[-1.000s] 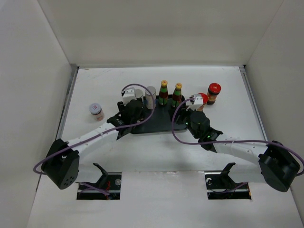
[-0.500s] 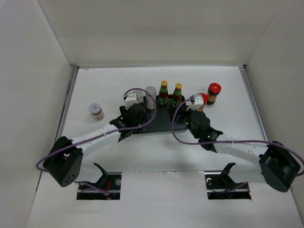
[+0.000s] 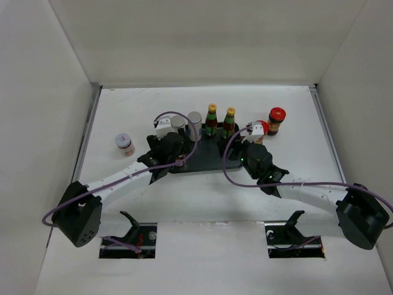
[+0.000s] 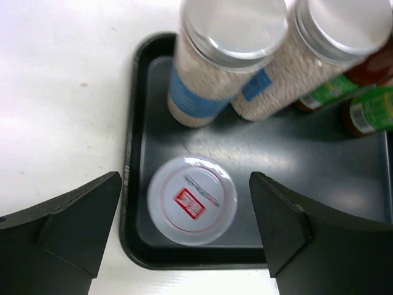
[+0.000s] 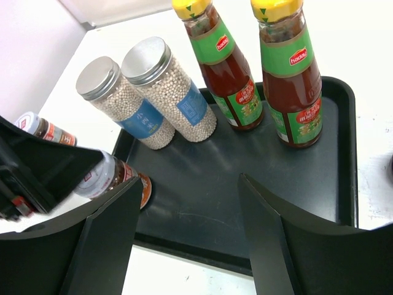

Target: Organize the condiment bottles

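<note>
My left gripper [image 4: 185,184] hangs open over a white-lidded jar [image 4: 192,200] that stands free in the near left corner of the black tray [image 4: 136,123]. Gaps show on both sides of the jar. Two silver-lidded shakers [image 4: 230,37] [image 4: 334,31] stand just behind it. Two yellow-capped bottles [image 5: 224,67] [image 5: 288,74] stand at the tray's [image 5: 202,203] far side. My right gripper [image 5: 190,239] is open above the bare tray floor with nothing between its fingers. From above, both grippers [image 3: 167,150] [image 3: 241,155] are over the tray [image 3: 206,161], and the jar under the left one is hidden.
A second white-lidded jar [image 3: 124,144] stands on the table left of the tray. Two red-lidded jars [image 3: 277,118] [image 3: 263,127] stand on the table right of the tray, the nearer one partly behind my right wrist. White walls enclose the table.
My left gripper has opened wider around the white-lidded jar in the tray, and its head has stayed nearly in place. The right arm has barely moved.
</note>
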`<state>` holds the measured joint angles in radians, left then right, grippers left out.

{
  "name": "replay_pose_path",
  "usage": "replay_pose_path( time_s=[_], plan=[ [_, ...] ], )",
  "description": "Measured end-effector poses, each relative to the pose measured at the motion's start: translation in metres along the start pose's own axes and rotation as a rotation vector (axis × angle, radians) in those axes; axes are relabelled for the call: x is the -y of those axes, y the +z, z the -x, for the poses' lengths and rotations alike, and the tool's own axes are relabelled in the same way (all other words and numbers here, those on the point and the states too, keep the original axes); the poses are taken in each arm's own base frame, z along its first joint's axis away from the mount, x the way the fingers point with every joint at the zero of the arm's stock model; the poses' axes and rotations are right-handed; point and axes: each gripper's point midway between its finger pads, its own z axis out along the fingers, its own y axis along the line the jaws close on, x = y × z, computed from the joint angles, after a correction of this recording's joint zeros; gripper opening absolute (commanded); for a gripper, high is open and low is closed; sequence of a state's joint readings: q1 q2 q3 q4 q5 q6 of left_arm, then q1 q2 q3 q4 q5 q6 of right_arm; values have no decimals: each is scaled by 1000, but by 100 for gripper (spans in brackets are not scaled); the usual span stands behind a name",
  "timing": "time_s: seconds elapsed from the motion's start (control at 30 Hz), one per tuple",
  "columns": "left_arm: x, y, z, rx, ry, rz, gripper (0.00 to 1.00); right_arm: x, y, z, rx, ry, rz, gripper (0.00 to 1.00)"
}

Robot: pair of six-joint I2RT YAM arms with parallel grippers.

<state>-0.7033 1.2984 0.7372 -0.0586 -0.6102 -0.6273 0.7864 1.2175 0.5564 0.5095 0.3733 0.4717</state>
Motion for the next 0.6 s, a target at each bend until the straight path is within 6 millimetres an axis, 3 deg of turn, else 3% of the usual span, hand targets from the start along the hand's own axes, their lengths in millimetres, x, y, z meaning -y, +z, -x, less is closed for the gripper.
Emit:
replay_pose_path(
  time_s=[0.17, 0.37, 0.5, 0.6],
  plan=[
    [-29, 0, 35, 88, -60, 80, 86, 0, 0, 0, 0, 0, 0, 71],
    [-106, 5, 81, 205, -201, 287, 88, 1, 1, -2, -4, -2, -2, 72],
    [-158, 9, 89, 236, -277, 426, 89, 1, 1, -4, -9, -4, -5, 72],
    [-181, 17, 84, 223, -302, 485, 89, 2, 2, -7, -16, -7, -7, 73]
  ],
)
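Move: The left hand, open and just above the white-lidded jar in the tray (about 1 cm back, 1 cm right of it, 5 cm below), has the last loose jar some 22 cm to its left, 4 cm ahead and 6 cm lower. The left shaker stands about 8 cm ahead of the hand and 1 cm right; the right shaker 9 cm ahead and 8 cm right. From the right hand the loose jar is roughly 45 cm left, 4 cm ahead, 12 cm below. Leftward in one quick sweep of about 20 cm, with a little forward drift, the left hand leaves the jar in the tray for the loose jar standing on the table. It rises some 4 cm on the way and has begun sinking again by the end, while the wrist swings about 35 degrees counter-clockwise and the fingers stay wide open, not yet touching the loose jar. ##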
